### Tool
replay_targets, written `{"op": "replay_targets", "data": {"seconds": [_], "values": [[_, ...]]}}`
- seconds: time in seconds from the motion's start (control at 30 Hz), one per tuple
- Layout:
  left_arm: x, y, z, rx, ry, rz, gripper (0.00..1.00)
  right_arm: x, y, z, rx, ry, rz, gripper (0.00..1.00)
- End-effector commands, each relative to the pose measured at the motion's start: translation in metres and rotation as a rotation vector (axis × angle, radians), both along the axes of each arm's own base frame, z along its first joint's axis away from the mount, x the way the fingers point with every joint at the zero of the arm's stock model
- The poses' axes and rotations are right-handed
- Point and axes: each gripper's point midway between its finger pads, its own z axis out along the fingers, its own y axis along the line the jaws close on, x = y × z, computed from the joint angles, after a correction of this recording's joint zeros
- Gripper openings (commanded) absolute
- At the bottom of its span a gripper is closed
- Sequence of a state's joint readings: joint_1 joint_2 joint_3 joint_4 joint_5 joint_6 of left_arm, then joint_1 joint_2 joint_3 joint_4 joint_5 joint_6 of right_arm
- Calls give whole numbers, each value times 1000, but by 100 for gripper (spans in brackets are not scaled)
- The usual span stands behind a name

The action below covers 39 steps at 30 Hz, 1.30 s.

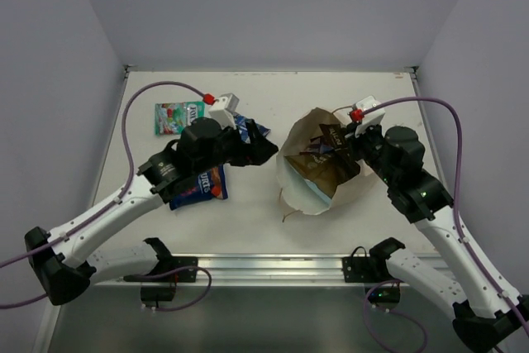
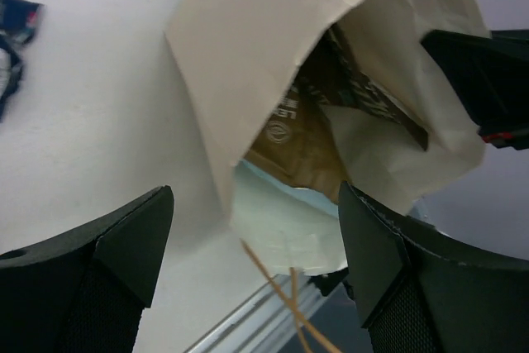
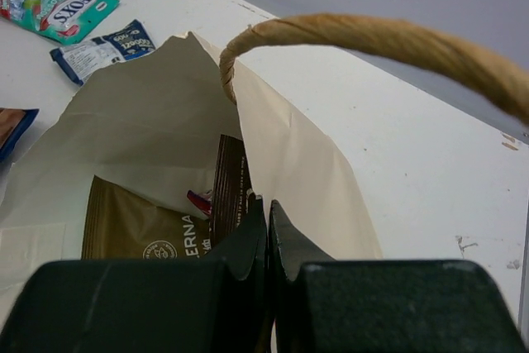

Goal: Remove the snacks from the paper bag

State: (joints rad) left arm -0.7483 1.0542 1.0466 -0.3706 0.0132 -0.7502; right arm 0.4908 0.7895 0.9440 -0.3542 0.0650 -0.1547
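The cream paper bag (image 1: 307,188) lies tilted on the table with its mouth open. My right gripper (image 3: 269,204) is shut on the bag's rim, below a cord handle (image 3: 372,39). Inside the bag are an olive-brown packet (image 3: 140,225), a dark brown packet (image 3: 230,179) and a sliver of a purple one (image 3: 198,200). My left gripper (image 2: 256,245) stands open just left of the bag (image 2: 248,64), holding nothing. A green-red packet (image 1: 178,117), a blue-white one (image 1: 248,127) and a blue-red one (image 1: 202,186) lie on the table to the left.
The left arm (image 1: 124,196) partly covers the blue-red packet. White walls close in the table on three sides. A metal rail (image 1: 273,266) runs along the near edge, and the bag's lower handle cords (image 2: 285,303) hang toward it.
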Motion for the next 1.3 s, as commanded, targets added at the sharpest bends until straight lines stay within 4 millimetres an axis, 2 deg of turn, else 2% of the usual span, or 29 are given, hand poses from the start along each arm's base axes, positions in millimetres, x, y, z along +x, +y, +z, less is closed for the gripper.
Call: {"op": "replay_targets", "data": {"seconds": [0.0,0.03,0.07,0.17,0.2,0.27,0.3,0.37,0.4,0.47,0.5,0.53,0.6,0.63,0.67,0.77,0.87,0.9,0.97,1.0,1.07,1.1,1.13,1.17,1.23,1.27], "values": [[0,-47,50,-192,-38,16,86,-5,7,35,30,-89,52,0],[-2,-57,53,-218,-29,17,86,-5,8,35,32,-88,56,0],[-8,-76,57,-245,-35,-7,86,-6,8,35,36,-88,58,0],[-9,-104,68,-300,-39,9,85,-7,9,34,39,-83,62,0],[-5,-116,58,-287,-20,14,85,-7,9,32,40,-79,60,0],[-9,-134,61,-302,-26,15,85,-7,9,33,46,-80,56,0],[0,-141,56,-287,-31,56,85,-8,8,33,48,-84,55,0],[3,-153,51,-286,-26,70,85,-9,8,33,53,-83,54,0],[10,-160,38,-260,-19,91,85,-9,8,33,55,-84,54,0],[14,-170,31,-254,-3,97,85,-10,8,34,64,-85,52,0],[18,-177,16,-228,11,100,85,-10,8,33,65,-83,54,0],[20,-183,17,-233,12,99,84,-10,8,33,69,-80,54,0],[26,-191,0,-202,23,116,83,-10,10,32,74,-76,63,0],[28,-195,1,-203,21,119,82,-10,11,33,79,-77,63,0],[32,-201,-9,-184,28,123,81,-11,11,33,82,-77,65,0],[37,-209,-11,-181,25,129,76,-10,11,31,87,-77,64,0],[41,-220,-22,-171,40,122,63,-9,12,30,91,-73,60,0],[38,-222,-22,-171,45,109,53,-9,12,29,92,-72,58,0],[37,-220,-20,-175,42,110,38,-9,10,29,93,-72,49,0],[35,-216,-22,-166,41,115,23,-8,7,29,93,-76,32,0],[33,-207,-14,-175,34,123,8,-5,4,27,94,-78,7,0],[33,-202,-17,-162,32,131,0,-4,2,26,96,-80,-5,0],[31,-197,-16,-157,32,132,0,-2,-2,25,100,-77,-36,0],[28,-191,-4,-175,22,132,0,-1,-3,24,104,-74,-48,0],[23,-182,-3,-164,18,124,0,2,-8,22,105,-66,-84,0],[18,-176,12,-184,4,113,0,3,-9,20,102,-63,-95,0]]}}
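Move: The left hand, open and empty, has the dark packet standing in the paper bag roughly 19 cm to its right, 3 cm ahead and 8 cm below. The brown packet lies about 15 cm right, 3 cm back and 13 cm below; the pale blue one some 13 cm right, 8 cm back and 17 cm below. From the right hand, pinching the bag's rim, the dark packet is about 4 cm left, 1 cm ahead and 6 cm lower. The left hand reaches some 20 cm right into the right-held bag and shuts its fingers on the dark packet. ##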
